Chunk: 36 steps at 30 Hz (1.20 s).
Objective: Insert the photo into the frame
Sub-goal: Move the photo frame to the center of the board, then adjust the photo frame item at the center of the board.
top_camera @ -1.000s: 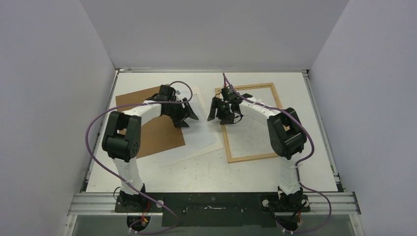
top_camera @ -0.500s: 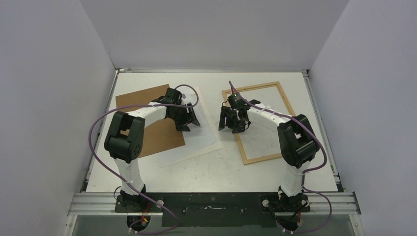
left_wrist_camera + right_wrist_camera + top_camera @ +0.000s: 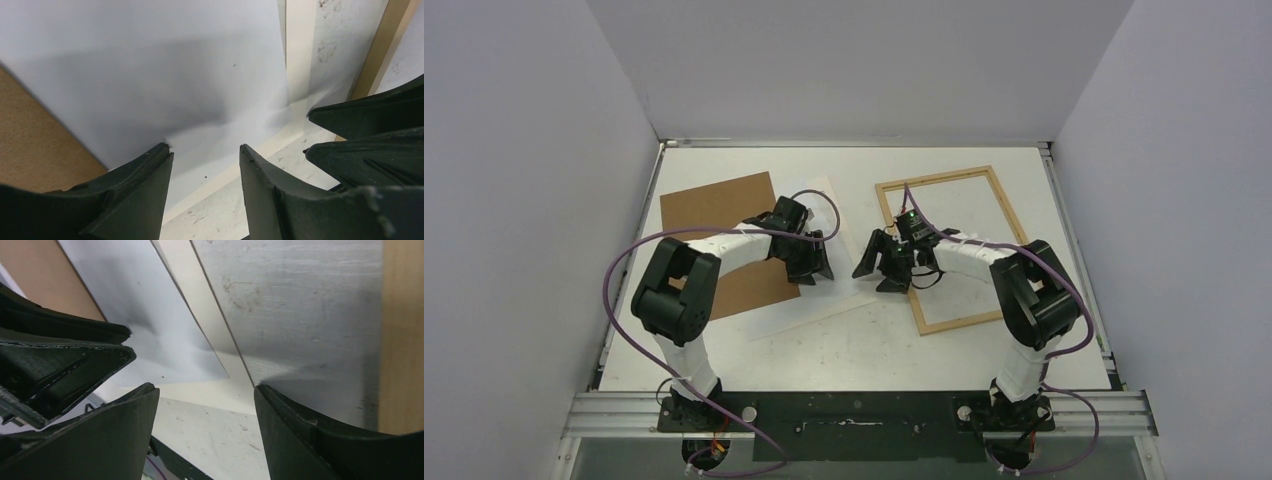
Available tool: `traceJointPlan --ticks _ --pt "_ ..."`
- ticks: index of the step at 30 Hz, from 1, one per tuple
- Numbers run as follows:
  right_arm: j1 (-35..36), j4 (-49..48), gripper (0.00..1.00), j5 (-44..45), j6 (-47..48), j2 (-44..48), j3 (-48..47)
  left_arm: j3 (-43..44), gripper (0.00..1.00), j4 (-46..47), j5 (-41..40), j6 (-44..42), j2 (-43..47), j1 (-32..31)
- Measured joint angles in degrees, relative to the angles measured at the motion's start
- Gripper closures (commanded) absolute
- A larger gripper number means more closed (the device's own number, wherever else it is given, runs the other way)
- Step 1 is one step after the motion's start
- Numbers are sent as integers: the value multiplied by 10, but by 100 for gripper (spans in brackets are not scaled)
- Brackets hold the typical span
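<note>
The photo (image 3: 165, 65) lies flat with its plain white side up, partly under a brown backing board (image 3: 35, 145); it also shows in the top view (image 3: 809, 300) and the right wrist view (image 3: 165, 340). My left gripper (image 3: 205, 150) hangs open just over the photo's near right edge, nothing between its fingers. My right gripper (image 3: 204, 389) faces it from the right, open and empty, over the table beside the photo's corner. The light wooden frame (image 3: 934, 177) lies flat to the right; its left strip (image 3: 402, 330) runs beside the right gripper.
A cream sheet (image 3: 295, 60) sticks out from under the photo along its right edge. The brown board (image 3: 719, 205) covers the table's left part. Both grippers' fingers stand close together, left (image 3: 816, 272) and right (image 3: 877, 275). Grey walls enclose the table.
The frame has slid right and turned a little. Both grippers have moved toward the table's near side, at the photo's right corner. The left jaws have narrowed somewhat.
</note>
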State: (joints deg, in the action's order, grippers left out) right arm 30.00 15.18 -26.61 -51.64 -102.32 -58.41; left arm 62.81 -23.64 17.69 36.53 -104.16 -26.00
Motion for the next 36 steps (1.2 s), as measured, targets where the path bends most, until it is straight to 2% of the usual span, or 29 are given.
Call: traceJointPlan --ticks 10,21,25,33,35,36 --pt "-2 -125 27 -89 -85 -16 42 -11 51 0 -28 7 11 -1" --pt "-2 -229 27 -125 -141 -31 72 -39 50 -28 -83 7 47 -1" --pt "-2 -217 27 -122 -125 -31 68 -44 50 -48 -99 3 59 -1" --pt "3 -106 28 -73 -32 -4 42 -62 49 -109 -146 -12 84 5" --pt "3 -79 33 -56 -10 8 41 -63 48 -127 -153 -18 92 6" --pt "3 -68 39 -48 -1 13 41 -62 47 -132 -153 -21 95 7"
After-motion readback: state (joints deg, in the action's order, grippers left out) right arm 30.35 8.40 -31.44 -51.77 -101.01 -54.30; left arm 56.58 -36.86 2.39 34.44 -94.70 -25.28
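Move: My left fingertips sit low on the white photo, whose middle lies about 7 cm to the left and 5 cm ahead. The brown board overlapping it is centred some 18 cm left and 7 cm ahead. My right hand is at the near right corner of the cream mat under the photo; the mat's middle is about 19 cm left and 5 cm ahead, and the wooden frame's middle 18 cm right and 7 cm ahead. With my left fingertips down on the photo, I drag left and back, slowly at first, about 9 cm in all, towards the board's near right corner, swinging the fingers nearly 20 degrees more upright. My right hand nudges the mat's corner edge some 3 cm left, tipping its fingers leftward, then eases most of the way back. Both grippers stay part open. ##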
